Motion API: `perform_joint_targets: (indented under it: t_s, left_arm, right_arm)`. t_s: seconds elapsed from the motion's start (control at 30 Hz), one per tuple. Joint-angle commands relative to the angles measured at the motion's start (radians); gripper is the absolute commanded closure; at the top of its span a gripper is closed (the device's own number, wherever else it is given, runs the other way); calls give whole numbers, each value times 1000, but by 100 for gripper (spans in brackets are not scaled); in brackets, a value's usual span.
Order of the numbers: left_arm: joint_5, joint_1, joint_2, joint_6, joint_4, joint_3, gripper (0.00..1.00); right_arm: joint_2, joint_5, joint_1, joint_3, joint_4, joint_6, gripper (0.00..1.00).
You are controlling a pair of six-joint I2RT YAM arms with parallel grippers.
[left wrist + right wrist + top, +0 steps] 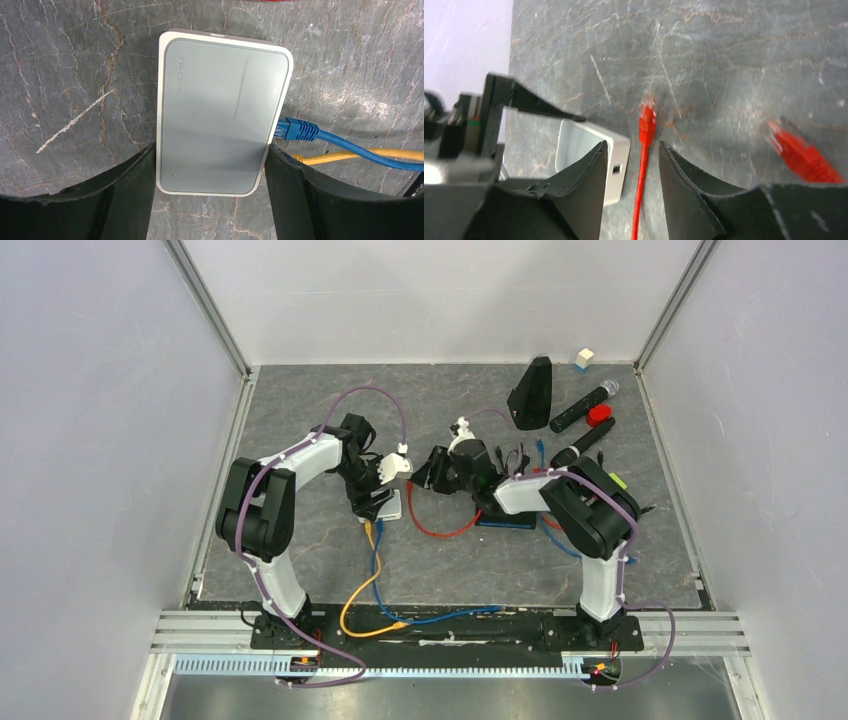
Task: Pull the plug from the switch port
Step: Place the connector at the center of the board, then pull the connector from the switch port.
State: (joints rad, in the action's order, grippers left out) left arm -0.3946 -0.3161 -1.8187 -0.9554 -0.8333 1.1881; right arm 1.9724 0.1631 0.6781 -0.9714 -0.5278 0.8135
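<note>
The grey-white switch [220, 120] lies flat on the dark stone table. My left gripper [210, 149] has its two black fingers against the switch's long sides near one end. A blue plug [295, 130] sits in the switch's side, and a yellow cable [360, 156] runs in below it. The red plug [647, 120] lies loose on the table beside the switch [621, 150], apart from its small empty port. My right gripper [632, 144] stands open astride the red cable [640, 190], neither finger touching it. From above, both grippers meet at the switch [390, 506].
A second red plug [804, 155] lies to the right. At the back right are a black wedge [532, 392], two black microphones [583, 405], a red cap [599, 414] and a white cube [584, 358]. Blue and yellow cables [375, 585] trail toward the near edge.
</note>
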Motion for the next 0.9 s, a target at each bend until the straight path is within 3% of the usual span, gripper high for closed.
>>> perform_joint_targets:
  t_s: [0.0, 0.3, 0.53, 0.87]
  left_arm:
    - [-15, 2, 6, 27, -19, -5, 41]
    - [-21, 2, -1, 23, -24, -4, 41]
    - [-30, 2, -9, 22, -34, 1, 41]
    - [-37, 2, -5, 20, -33, 2, 41]
  right_arm:
    - [-137, 38, -1, 111, -81, 0, 55]
    - [-229, 156, 45, 244, -207, 96, 56]
    - [-68, 209, 182, 191, -345, 198, 55]
    - [45, 201, 190, 166, -383, 305, 54]
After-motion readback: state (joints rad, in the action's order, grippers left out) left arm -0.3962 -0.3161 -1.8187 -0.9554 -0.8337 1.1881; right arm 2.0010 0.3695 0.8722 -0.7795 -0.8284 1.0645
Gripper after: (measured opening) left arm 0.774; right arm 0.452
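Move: From the right hand the blue plug in the switch's back side lies about 11 cm back, 7 cm to the left and 4 cm below; the yellow plug sits 2 cm left of the blue one, and the switch's middle is 6 cm back and 6 cm left. The freed red plug is just 1 cm ahead, 2 cm left, on the board. From the left hand the blue plug is 5 cm back and 2 cm right. Leaving the released red plug, the right hand draws back some 13 cm, rising about 4 cm and edging right at first, then swinging about 6 cm left overall around the switch's near right corner and sinking again towards the blue plug. Its wrist turns roughly 15 degrees counter-clockwise while tipping down and rolling its left side up, fingers staying part open, as the left hand keeps the switch between its fingers. ##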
